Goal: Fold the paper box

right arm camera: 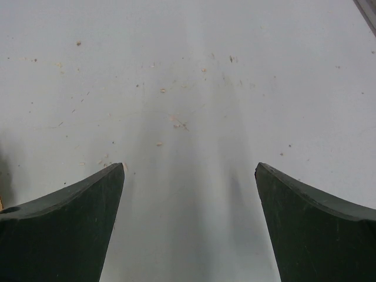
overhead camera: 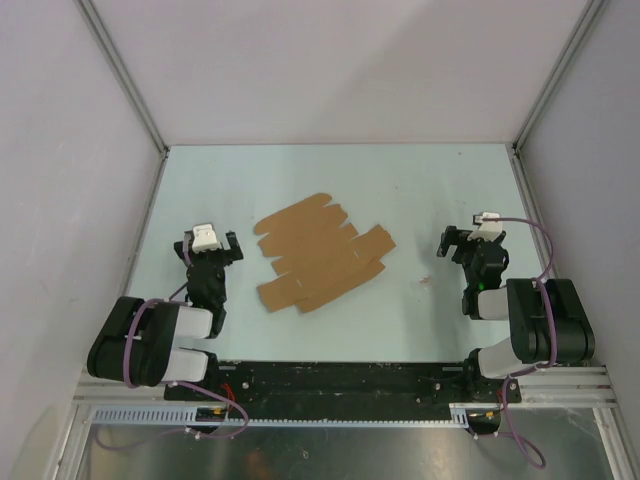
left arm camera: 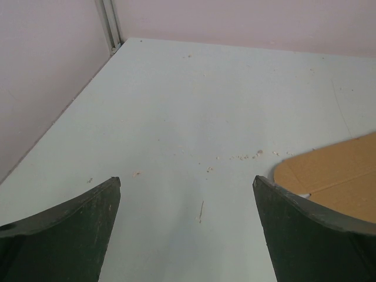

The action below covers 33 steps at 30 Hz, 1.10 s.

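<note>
The paper box (overhead camera: 320, 252) is a flat brown die-cut cardboard sheet with flaps and tabs, lying on the pale table between the two arms. A rounded corner of the paper box (left arm camera: 338, 176) shows at the right of the left wrist view, beside the right finger. My left gripper (overhead camera: 208, 245) sits to the left of the sheet, open, with only bare table between its fingers (left arm camera: 187, 179). On the other side, well apart from the sheet, my right gripper (overhead camera: 472, 238) is open too, and its fingers (right arm camera: 189, 167) hold nothing.
White walls with metal corner posts (overhead camera: 125, 75) enclose the table on three sides. A black rail (overhead camera: 340, 380) with cables runs along the near edge by the arm bases. Small crumbs (left arm camera: 241, 157) dot the table surface.
</note>
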Tool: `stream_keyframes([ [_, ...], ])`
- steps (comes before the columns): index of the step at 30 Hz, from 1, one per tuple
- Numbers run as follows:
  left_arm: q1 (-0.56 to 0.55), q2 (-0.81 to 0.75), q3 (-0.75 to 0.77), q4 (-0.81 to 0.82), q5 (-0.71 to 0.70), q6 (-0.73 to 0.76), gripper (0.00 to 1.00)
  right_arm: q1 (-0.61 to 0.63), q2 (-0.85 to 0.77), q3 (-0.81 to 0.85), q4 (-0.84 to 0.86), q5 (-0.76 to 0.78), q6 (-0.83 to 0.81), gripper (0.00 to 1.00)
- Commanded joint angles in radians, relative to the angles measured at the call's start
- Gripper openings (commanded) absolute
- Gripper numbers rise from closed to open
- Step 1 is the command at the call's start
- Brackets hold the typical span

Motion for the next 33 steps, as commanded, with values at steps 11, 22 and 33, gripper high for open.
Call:
stream_keyframes([
  [11, 0.011, -0.002, 0.022, 0.030, 0.027, 0.027, 1.00, -0.001, 0.000, 0.016, 0.034, -0.003, 0.003, 1.00],
  [22, -0.127, -0.241, 0.226, -0.503, -0.174, -0.002, 1.00, 0.093, -0.134, 0.410, -0.652, 0.306, 0.216, 1.00],
  [33, -0.133, -0.376, 0.490, -1.028, -0.054, -0.280, 1.00, 0.038, -0.094, 0.617, -1.055, -0.084, 0.417, 1.00],
])
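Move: Flat on the table between the two hands lies the unfolded paper box, its middle about 27 cm to the right of the left hand, some 2 cm farther out and 11 cm lower. Its rounded far-left flaps are nearer that hand, roughly 19 cm to the right and 11 cm ahead. From the right hand the box's middle is about 34 cm to the left, level with it in reach and 7 cm down; its right flap is only 23 cm left and 3 cm ahead. Rising from rest after a pause, both empty hands lift clear of the table with fingers kept wide open. The left climbs about 10 cm, drifting left, away from the box. The right goes up some 10 cm and forward about 5 cm, then eases slightly down and left as it rolls its left side up and tips its fingers down, each 10 to 15 degrees. ##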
